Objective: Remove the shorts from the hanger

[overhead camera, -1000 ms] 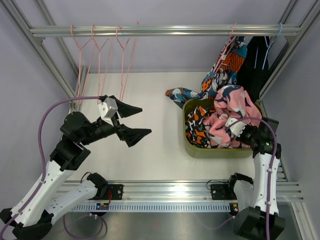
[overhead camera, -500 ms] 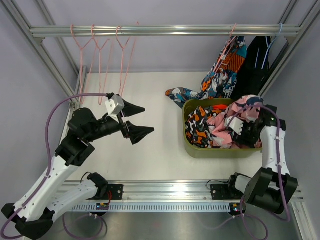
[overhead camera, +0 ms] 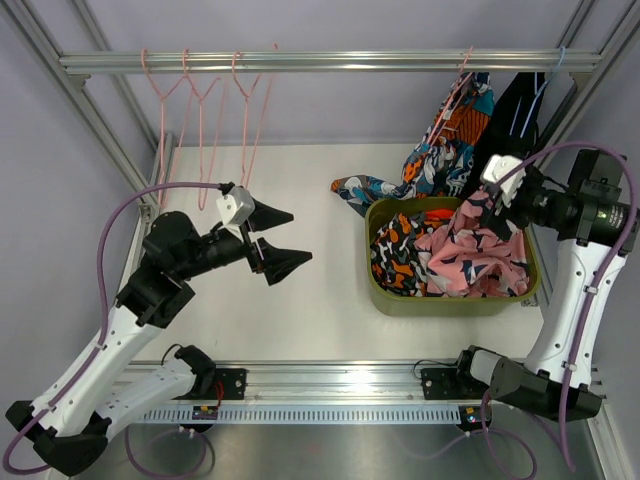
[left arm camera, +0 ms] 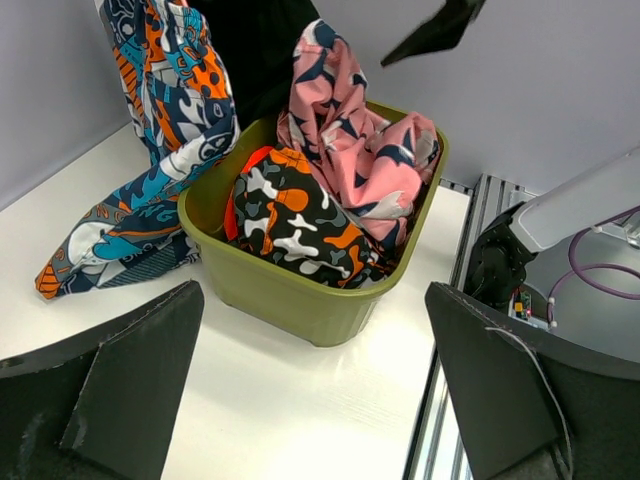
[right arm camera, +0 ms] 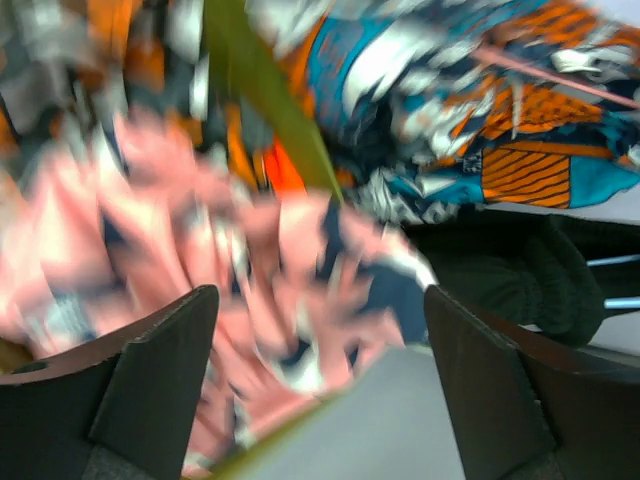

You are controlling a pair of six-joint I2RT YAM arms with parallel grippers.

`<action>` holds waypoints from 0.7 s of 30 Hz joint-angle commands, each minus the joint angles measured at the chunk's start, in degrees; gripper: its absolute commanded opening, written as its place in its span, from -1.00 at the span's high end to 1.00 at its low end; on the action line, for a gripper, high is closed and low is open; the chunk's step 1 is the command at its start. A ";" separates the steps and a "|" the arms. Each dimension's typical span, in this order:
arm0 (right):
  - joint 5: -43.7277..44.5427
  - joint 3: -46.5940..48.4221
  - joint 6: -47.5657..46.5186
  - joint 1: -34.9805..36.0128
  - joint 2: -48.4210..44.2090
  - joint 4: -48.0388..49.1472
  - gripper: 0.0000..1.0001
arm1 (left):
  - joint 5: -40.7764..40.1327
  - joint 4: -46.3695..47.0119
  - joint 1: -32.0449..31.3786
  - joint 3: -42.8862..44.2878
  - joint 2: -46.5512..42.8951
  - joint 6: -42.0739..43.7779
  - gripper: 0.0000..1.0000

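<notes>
Pink printed shorts lie heaped in the olive bin, beside camouflage shorts. Teal-orange printed shorts hang from a pink hanger on the rail, their lower end trailing on the table. Black shorts hang to their right on a blue hanger. My right gripper hovers open over the bin's far right corner, just above the pink shorts, with nothing between its fingers. My left gripper stands open and empty at mid-table, facing the bin.
Three empty pink hangers hang at the left end of the rail. Frame posts stand at both back corners. A slotted aluminium rail runs along the near table edge.
My right gripper has opened, let the pink shorts drop into the bin, and lifted up and back. The left arm has shifted only slightly.
</notes>
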 commanded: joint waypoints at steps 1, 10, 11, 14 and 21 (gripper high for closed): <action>-9.90 4.66 29.85 -0.08 1.29 5.82 -0.74 | 0.22 3.51 0.30 0.32 -0.06 -0.01 -0.98; 10.38 -4.73 36.94 12.05 6.13 19.23 -0.58 | 0.05 4.92 0.30 -0.47 -0.84 -2.02 -0.98; 14.23 -6.66 36.59 12.05 6.21 20.02 -0.57 | -0.48 5.27 0.30 -0.74 -1.11 -2.29 -0.98; 22.23 -8.95 36.06 12.05 5.95 19.59 -0.51 | -1.88 5.97 0.30 -2.75 -2.78 -3.87 -0.98; 29.21 -17.39 32.29 12.05 -2.20 14.14 0.01 | -3.73 7.38 0.30 -6.19 -4.36 -5.28 -0.98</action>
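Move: The right hand is over the basket, with the pink shorts' heap nearly straight below it, about 20 cm down and 1 cm left. The black-and-orange shorts lie in the basket some 16 cm left of the hand, neither farther out nor nearer. The blue-and-orange shorts hang about 18 cm ahead and 11 cm left, the black ones 18 cm ahead and 2 cm right. From the left hand, the pink heap is roughly 49 cm right, 9 ahead and 23 below. Forward and left in a short arc, rising at first, the right hand then turns down and back to the right towards the pink shorts, dropping some 13 cm from its highest point. The wrist turns clockwise about 25 degrees and tips the fingers further down, while they close from nearly wide to about half open around a raised pink fold; whether they touch the fold can't be made out. ##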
